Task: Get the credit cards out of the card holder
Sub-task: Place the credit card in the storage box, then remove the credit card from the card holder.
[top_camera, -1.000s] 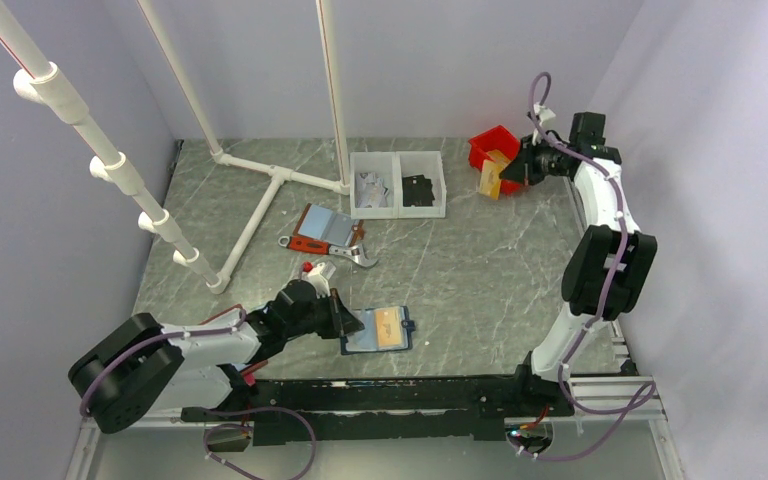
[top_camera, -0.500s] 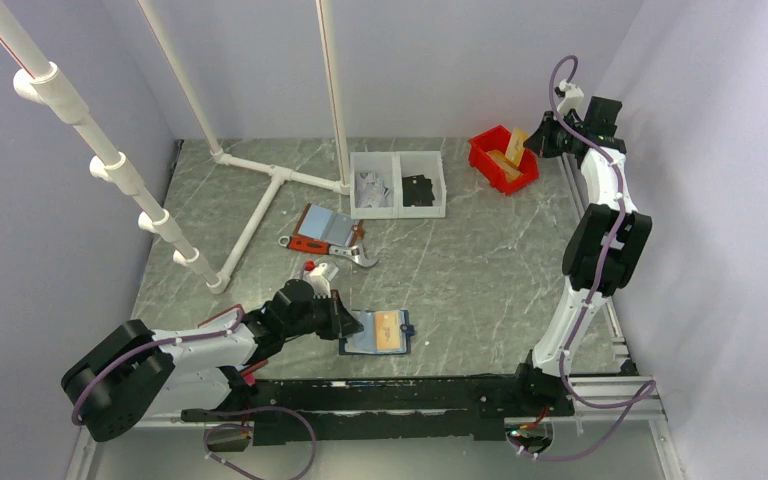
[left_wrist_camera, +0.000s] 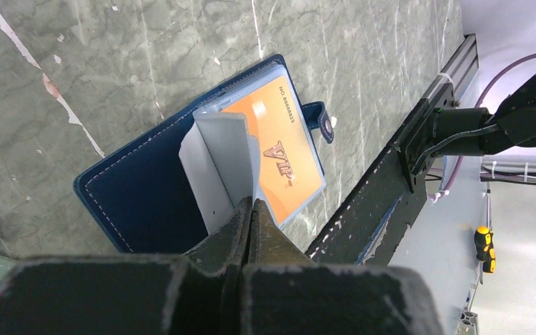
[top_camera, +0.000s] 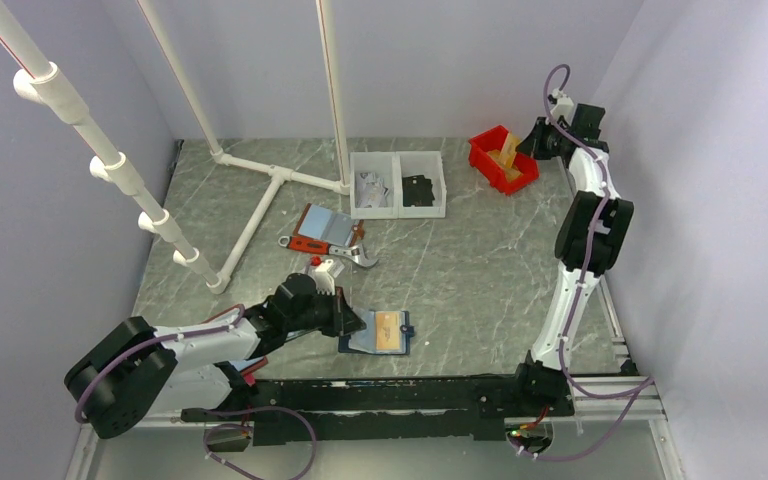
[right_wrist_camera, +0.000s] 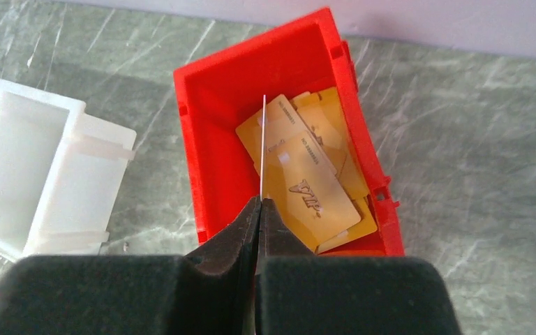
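Note:
The navy card holder (top_camera: 360,342) (left_wrist_camera: 139,195) lies open near the table's front edge. An orange credit card (top_camera: 388,326) (left_wrist_camera: 279,153) sits in its light blue pocket. My left gripper (top_camera: 345,318) (left_wrist_camera: 250,204) is shut on a grey inner flap (left_wrist_camera: 220,160) of the holder and holds it raised. At the far right, my right gripper (top_camera: 532,147) (right_wrist_camera: 259,200) is shut on a tan credit card (top_camera: 510,155), seen edge-on (right_wrist_camera: 262,139), over the red bin (top_camera: 520,178) (right_wrist_camera: 216,139). Several gold cards (right_wrist_camera: 314,188) lie in that bin.
A white two-compartment bin (top_camera: 398,206) (right_wrist_camera: 35,174) stands at the back centre. A red-edged holder (top_camera: 325,228) and a metal tool (top_camera: 352,256) lie mid-table. White PVC pipes (top_camera: 260,205) cross the back left. A black rail (left_wrist_camera: 391,181) runs along the front edge.
My right gripper has carried the tan card from the near-left side of the red bin to above it and turned the wrist. The left gripper has barely moved on the flap.

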Action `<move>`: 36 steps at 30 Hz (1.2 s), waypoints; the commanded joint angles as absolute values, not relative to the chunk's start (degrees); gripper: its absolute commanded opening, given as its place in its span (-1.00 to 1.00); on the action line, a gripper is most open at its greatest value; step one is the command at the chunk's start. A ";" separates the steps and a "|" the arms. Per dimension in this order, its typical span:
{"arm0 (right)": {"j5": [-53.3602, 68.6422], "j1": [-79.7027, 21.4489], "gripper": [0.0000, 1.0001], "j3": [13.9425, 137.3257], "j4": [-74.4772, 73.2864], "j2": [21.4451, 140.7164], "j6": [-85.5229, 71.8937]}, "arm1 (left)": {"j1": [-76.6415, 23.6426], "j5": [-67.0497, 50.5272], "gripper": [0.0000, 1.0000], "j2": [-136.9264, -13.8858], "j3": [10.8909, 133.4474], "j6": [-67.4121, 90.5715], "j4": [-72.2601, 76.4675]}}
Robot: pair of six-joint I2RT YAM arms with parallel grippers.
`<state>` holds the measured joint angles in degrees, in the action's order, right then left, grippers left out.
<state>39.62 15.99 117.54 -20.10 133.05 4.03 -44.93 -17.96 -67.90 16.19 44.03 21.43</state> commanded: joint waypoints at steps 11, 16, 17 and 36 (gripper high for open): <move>27.22 13.89 0.16 119.41 -25.87 128.46 10.84 | -43.51 -20.39 -1.00 -68.05 17.38 44.59 23.67; 29.97 13.80 0.21 112.34 -26.77 119.51 13.69 | -43.36 -20.03 -1.00 -68.64 16.06 46.58 26.02; 31.47 13.76 0.22 110.27 -26.91 117.46 14.28 | -43.36 -19.96 -1.00 -68.90 15.94 46.89 26.35; 62.35 4.92 0.19 64.57 -38.67 72.48 32.51 | -43.37 -17.52 -1.00 -68.56 15.91 52.36 24.95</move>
<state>54.15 5.74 72.12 -40.23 79.11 30.28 -43.62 -18.61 -70.02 15.97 50.65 24.40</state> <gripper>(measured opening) 0.596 0.009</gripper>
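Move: The orange card is already in the right fingers over the red storage box, whose middle lies about 4 cm ahead, 3 cm left and 9 cm below the right hand. The white divided tray is the neighbour, some 29 cm left of that hand and 4 cm back, its middle also about 9 cm lower. From the left hand the storage box is roughly 47 cm ahead and 38 cm to the right, at about its own height. The card goes about 3 cm farther down into the red storage box and is let go as the right fingers spread to over half open. The right hand then lifts and sweeps back and left, clear of the box and towards the card holder, ending some 27 cm back and 16 cm left of its start, turning about 30 degrees counter-clockwise. The left fingers stay shut on the card holder's clear page. ##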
